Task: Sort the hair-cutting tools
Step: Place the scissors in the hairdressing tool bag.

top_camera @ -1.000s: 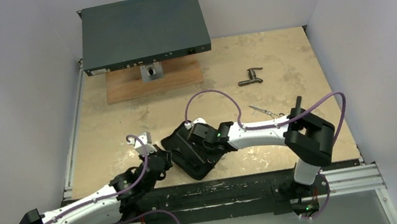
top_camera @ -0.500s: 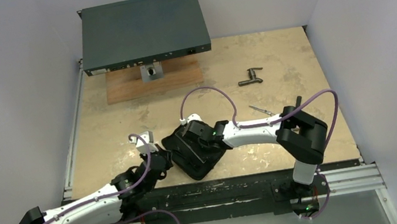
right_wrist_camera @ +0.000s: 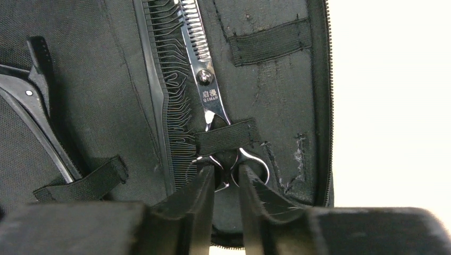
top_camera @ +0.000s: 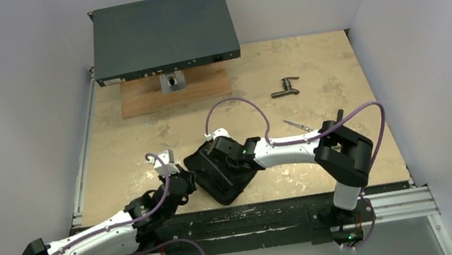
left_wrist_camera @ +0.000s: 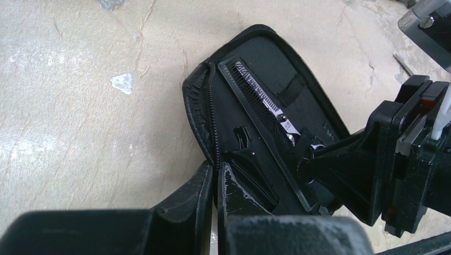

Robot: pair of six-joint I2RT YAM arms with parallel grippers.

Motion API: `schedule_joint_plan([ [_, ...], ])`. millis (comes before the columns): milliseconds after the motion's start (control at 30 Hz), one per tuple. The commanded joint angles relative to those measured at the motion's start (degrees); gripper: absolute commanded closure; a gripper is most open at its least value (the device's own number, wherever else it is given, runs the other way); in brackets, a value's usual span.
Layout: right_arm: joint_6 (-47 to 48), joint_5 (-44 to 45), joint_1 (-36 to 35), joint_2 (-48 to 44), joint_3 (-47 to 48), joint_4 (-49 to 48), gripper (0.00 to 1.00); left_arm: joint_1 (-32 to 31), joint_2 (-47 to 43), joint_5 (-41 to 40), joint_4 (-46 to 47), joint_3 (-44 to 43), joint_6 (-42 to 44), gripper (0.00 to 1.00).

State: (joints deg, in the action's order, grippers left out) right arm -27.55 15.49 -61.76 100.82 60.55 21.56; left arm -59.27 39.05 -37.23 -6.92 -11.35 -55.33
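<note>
A black zip case (top_camera: 220, 181) lies open near the front edge of the table. Inside it lie a black comb (right_wrist_camera: 164, 79), silver thinning scissors (right_wrist_camera: 203, 79) tucked under an elastic strap (right_wrist_camera: 227, 135), and a black clip (right_wrist_camera: 33, 109). My right gripper (right_wrist_camera: 226, 174) is opening around the scissors' handles just below the strap. My left gripper (left_wrist_camera: 215, 171) is shut on the zipper edge of the case (left_wrist_camera: 199, 106), with the comb (left_wrist_camera: 254, 114) beyond it. A thin silver tool (top_camera: 297, 125) lies on the table to the right of the case.
A dark T-shaped fitting (top_camera: 285, 87) lies at the back right. A grey metal box (top_camera: 162, 34) stands at the back over a wooden board (top_camera: 175, 93). The right arm's elbow (top_camera: 346, 150) stands close to the thin silver tool.
The right arm has shifted a little to the left, deeper over the case. The left arm and the case have stayed still.
</note>
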Motion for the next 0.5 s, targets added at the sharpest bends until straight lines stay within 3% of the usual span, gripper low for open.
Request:
schedule_joint_plan([
  [0,-0.5,1.9,0.7,-3.6,-1.1,-2.4,0.68,-0.7,-1.0,2.1,-2.5,-2.0,1.2,1.00],
  [167,0.1,1.6,0.7,-7.5,-1.3,1.8,0.56,-0.7,0.1,1.0,-3.7,-3.3,1.7,1.00],
  [300,0.3,-0.2,0.7,-11.9,-1.9,3.9,0.54,-0.6,1.6,1.0,-3.8,-4.6,3.0,1.00],
  [467,-0.2,3.7,2.8,-15.7,-5.1,3.0,0.52,-0.6,2.8,2.4,-4.2,-7.3,8.7,1.00],
])
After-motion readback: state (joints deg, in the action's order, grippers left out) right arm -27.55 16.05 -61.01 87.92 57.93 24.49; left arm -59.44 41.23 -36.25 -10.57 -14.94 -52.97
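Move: The right fingertips are closed at the finger rings of the scissors, already in the bag; the scissors' middle lies about 5 cm ahead and 4 cm left of that hand. From it, the comb's middle is roughly 2 cm ahead and 6 cm left, the hair clip about 1 cm back and 10 cm left, all about 1 cm below. From the left hand, the scissors lie some 6 cm ahead, 10 cm right and 2 cm below. The right fingers open, let go of the scissors' rings and rise about 6 cm; the left keeps pinching the bag's edge. ##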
